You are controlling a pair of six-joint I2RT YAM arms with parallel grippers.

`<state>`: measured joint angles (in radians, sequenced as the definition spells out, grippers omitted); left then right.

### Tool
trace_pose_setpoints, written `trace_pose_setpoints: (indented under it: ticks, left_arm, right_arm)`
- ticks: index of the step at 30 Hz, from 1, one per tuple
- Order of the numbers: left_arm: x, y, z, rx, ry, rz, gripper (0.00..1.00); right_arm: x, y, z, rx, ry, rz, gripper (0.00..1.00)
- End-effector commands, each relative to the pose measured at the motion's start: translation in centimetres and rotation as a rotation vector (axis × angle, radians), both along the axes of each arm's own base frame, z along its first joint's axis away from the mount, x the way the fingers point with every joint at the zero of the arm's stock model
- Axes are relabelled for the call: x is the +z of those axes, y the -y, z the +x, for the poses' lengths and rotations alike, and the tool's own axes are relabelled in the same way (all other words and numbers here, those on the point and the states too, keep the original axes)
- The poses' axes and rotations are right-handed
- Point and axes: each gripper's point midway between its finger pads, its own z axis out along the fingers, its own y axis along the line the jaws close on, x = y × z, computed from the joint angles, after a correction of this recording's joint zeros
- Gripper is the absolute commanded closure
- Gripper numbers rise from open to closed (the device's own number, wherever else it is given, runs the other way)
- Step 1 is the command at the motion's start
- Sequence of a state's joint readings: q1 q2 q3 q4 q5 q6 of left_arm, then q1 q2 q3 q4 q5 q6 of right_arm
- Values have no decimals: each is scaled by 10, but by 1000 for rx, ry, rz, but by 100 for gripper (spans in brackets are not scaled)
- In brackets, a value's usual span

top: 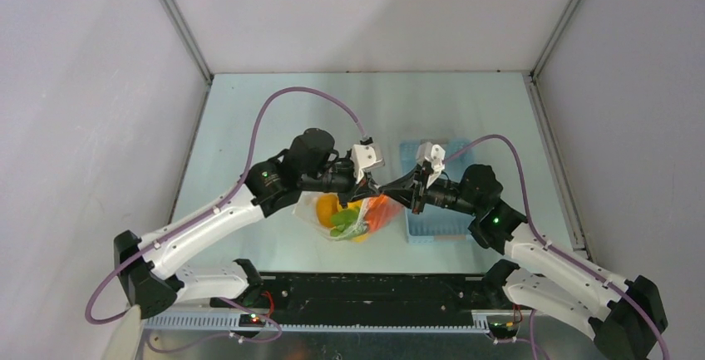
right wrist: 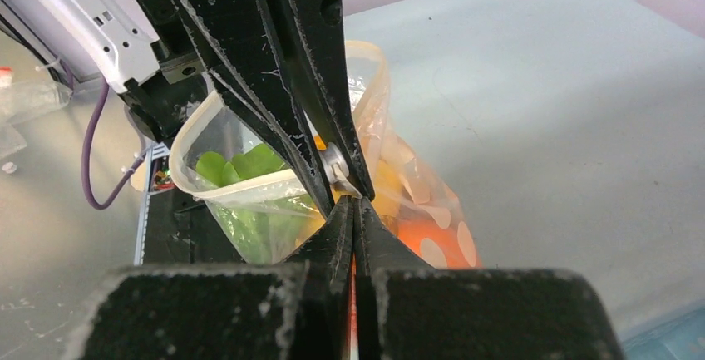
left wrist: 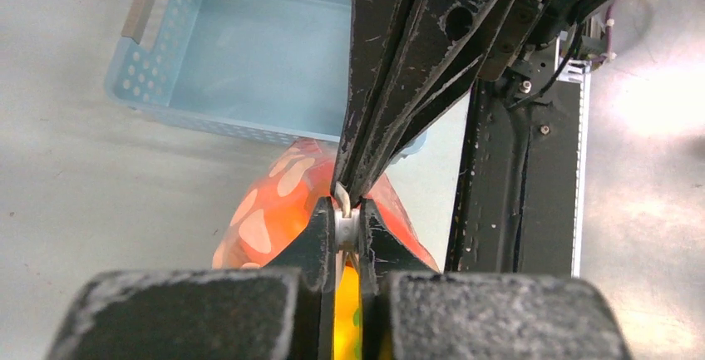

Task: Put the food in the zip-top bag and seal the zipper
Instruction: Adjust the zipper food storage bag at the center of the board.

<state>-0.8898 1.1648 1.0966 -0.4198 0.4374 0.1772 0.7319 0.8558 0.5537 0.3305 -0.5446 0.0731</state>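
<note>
The zip-top bag [top: 349, 214], clear with white dots, hangs lifted between both grippers just left of the basket. The food is inside it: orange and yellow pieces [top: 378, 210] and green pieces [right wrist: 241, 167]. The bag's mouth [right wrist: 249, 189] still gapes on one side. My left gripper [left wrist: 347, 214] is shut on the zipper's small white slider [left wrist: 347, 229], also seen as the slider [right wrist: 335, 163] in the right wrist view. My right gripper [right wrist: 352, 204] is shut on the bag's top edge right beside the slider, tip to tip with the left gripper [top: 372, 187].
A light blue perforated basket [top: 436, 220] stands right of the bag, under my right gripper [top: 389, 191]; it shows nothing inside [left wrist: 249, 52]. The black base rail [top: 374, 289] runs along the near edge. Enclosure walls ring the table.
</note>
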Motion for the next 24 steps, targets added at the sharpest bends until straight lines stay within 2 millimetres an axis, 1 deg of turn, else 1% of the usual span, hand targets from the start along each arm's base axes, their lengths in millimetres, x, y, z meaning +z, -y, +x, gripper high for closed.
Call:
trace_pose_setpoints:
  ticks: [1,3,4,5,6,7,8,9,10,11,12,13,15,17,19,23,24]
  left_arm:
    - [24,7,-2,-60,56,-43,100]
    - [23,5,-5,-88,64,-32,100]
    - [20,3,-8,-104,69,-17,100]
    - [20,2,-11,-122,69,-14,100]
    - [18,0,-13,-138,79,-2,100]
    - [19,-1,-16,-157,86,-3,100]
    - [17,-3,-18,-179,100,6,100]
    - [18,-4,-22,-209,118,6,100]
    - [19,-5,-23,-222,127,3,100]
    - [22,-5,-25,-240,142,-1,100]
    - [24,-5,-27,-256,151,-6,100]
    - [27,-6,-29,-280,176,0,100]
    - [31,-8,-33,-323,196,7,100]
    - [35,-10,-38,-364,221,11,100]
    - [38,-13,-43,-410,246,14,100]
    - [43,-16,-48,-478,301,23,100]
    - [43,-18,-49,-495,317,31,100]
  right_arm:
    - [3,1,-17,77,95,-30,100]
    - [-1,5,-26,119,130,-59,92]
    - [0,8,-29,126,147,-62,81]
    - [-4,11,-31,131,154,-84,73]
    - [-2,15,-33,132,170,-84,60]
    - [-7,18,-34,138,178,-105,54]
    - [-5,21,-36,137,192,-105,45]
    - [-9,24,-36,148,201,-122,41]
    - [-9,26,-37,154,211,-126,33]
    - [-11,27,-41,181,222,-133,30]
    - [-13,27,-44,215,235,-135,24]
    - [-13,26,-47,238,252,-136,19]
    - [-14,24,-49,277,267,-129,3]
    - [-10,22,-47,284,293,-118,1]
    - [-6,19,-43,281,316,-108,1]
    - [12,11,-38,294,363,-53,1]
    - [16,9,-38,301,348,-39,1]
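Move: Both hands meet at the zip end of the zipper food storage bag: the left fingers hold its white slider, and the right fingertips are shut on the zip end, with the slider about 1 cm to their left. The food in the bag lies roughly 6 cm left of the left hand, 3 cm back and 10 below. The empty blue basket's middle is some 18 cm to that hand's right, 5 cm ahead and 18 below. Back towards the robot by about 4 cm goes the left hand, still pinching the slider; after a slight dip it rises some 2 cm and swings clockwise about 20 degrees. The right fingers open wide and let go of the zip end as that hand draws back about 4 cm and to its right, easing slightly left again near the end, a little lower and turned some 15 degrees counter-clockwise. ##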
